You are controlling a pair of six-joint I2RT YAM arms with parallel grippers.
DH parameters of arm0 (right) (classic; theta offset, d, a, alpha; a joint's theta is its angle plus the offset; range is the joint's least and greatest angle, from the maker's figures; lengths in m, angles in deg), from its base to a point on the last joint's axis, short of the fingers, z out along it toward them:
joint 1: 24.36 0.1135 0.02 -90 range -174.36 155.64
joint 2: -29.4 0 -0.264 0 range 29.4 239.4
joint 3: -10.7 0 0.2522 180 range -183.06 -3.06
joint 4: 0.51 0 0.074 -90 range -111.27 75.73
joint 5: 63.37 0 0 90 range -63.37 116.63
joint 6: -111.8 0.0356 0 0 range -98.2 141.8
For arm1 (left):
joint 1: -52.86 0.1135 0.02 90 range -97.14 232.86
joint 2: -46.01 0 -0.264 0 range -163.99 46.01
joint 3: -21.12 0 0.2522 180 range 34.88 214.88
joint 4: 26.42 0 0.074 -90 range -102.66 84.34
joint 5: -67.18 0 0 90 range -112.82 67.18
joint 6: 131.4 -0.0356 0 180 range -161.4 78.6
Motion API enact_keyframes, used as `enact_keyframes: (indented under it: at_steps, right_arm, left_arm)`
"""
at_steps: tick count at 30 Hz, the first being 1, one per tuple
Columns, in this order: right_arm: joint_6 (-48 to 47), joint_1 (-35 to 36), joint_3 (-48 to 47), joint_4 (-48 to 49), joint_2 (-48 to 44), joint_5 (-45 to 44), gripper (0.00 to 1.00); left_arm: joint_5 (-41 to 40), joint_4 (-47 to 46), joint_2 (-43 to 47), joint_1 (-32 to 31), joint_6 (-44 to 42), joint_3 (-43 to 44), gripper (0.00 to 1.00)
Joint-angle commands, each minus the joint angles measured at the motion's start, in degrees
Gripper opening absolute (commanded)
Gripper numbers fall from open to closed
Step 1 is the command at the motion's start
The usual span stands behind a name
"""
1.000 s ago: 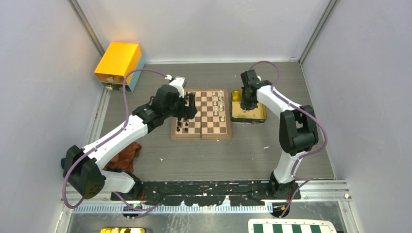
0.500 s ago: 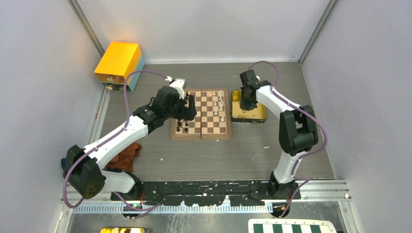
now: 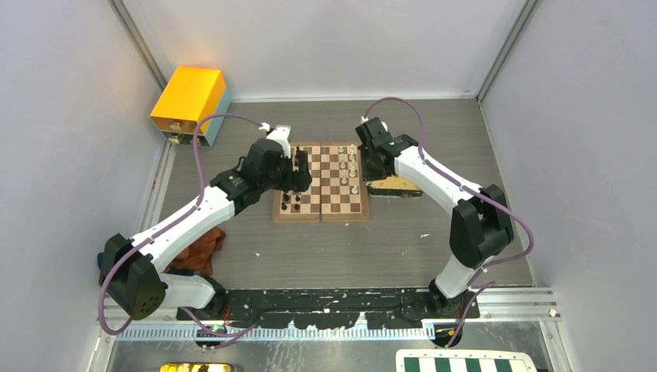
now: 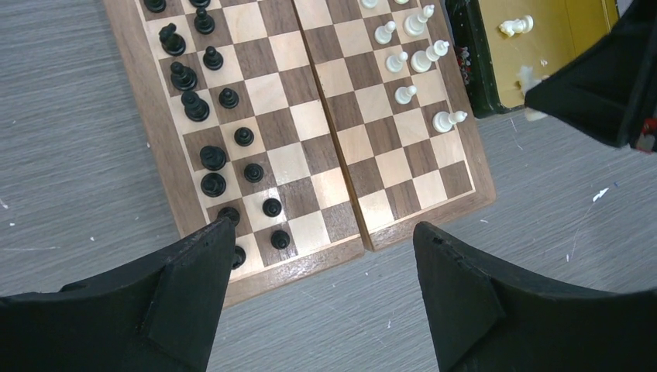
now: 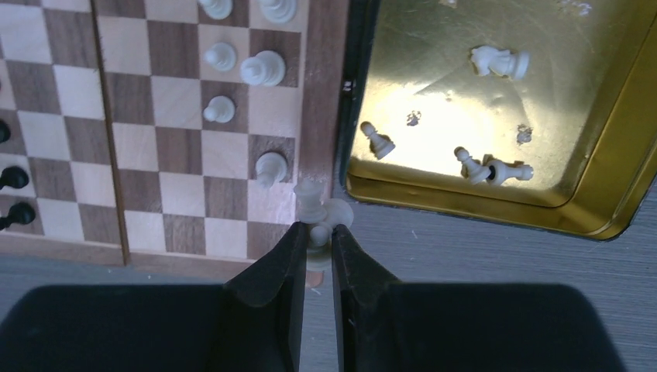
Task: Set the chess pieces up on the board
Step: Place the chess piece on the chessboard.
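The wooden board (image 3: 321, 215) lies mid-table. Black chess pieces (image 4: 213, 159) fill its left two columns, and several white chess pieces (image 4: 422, 58) stand along its right side. My left gripper (image 4: 323, 226) hangs open and holds nothing; it is above the board's left half. My right gripper (image 5: 316, 229) is shut on a cream-white piece (image 5: 311, 198) that sticks out past its fingertips. It hovers at the board's right frame (image 5: 318, 116), next to the gold tray (image 5: 434, 62). Four more white pieces (image 5: 500, 60) lie in that tray.
A yellow box (image 3: 190, 97) sits at the back left and a brown cloth (image 3: 201, 248) lies beside the left arm. A green-and-white checkered board (image 3: 465, 363) pokes in at the bottom edge. Grey walls close in both sides.
My right arm has swung left, from above the gold tray to the board's right edge, carrying the white piece. The left arm has barely moved.
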Motion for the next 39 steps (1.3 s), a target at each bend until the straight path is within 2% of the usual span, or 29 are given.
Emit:
enact_keyframes:
  at_steps: [1, 6, 10, 18, 39]
  right_arm:
    - [0.48, 3.07, -2.02, -1.27, -4.20, -1.37, 0.01]
    - [1.00, 3.90, -1.67, -1.68, -6.05, -1.81, 0.01]
    - [0.66, 4.26, -2.28, -2.50, -6.15, 1.35, 0.01]
    - [1.22, 8.81, -2.54, -2.16, -4.13, 2.96, 0.01]
    - [1.76, 13.25, -4.92, 4.10, 7.68, 5.04, 0.01]
  left_arm:
    - [-2.12, -0.54, 3.44, 0.20, 2.14, -0.83, 0.86]
    - [-2.22, -0.28, 4.82, 0.22, 3.16, -1.76, 0.86]
    - [-2.58, 0.03, 5.73, 0.20, 3.68, -2.38, 0.86]
    - [-2.81, 0.22, 6.84, 0.23, 5.00, -3.62, 0.85]
    - [-3.22, 2.04, 10.01, 0.29, 5.26, -5.95, 0.86]
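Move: The right hand holds a white chess piece above the board's right edge; its likely square, in the board's near row, lies about 5 cm back, 8 cm left and 4 cm below. The nearest placed white piece stands some 2 cm ahead and 4 cm left, a white pawn about 5 cm ahead and 8 cm left, the tray 8 cm ahead and 9 cm right. From the left hand the square is roughly 2 cm back, 11 cm right and 11 cm down. Right hand carries the chess piece 10 cm left and back, then lowers it 5; left hand backs away. ##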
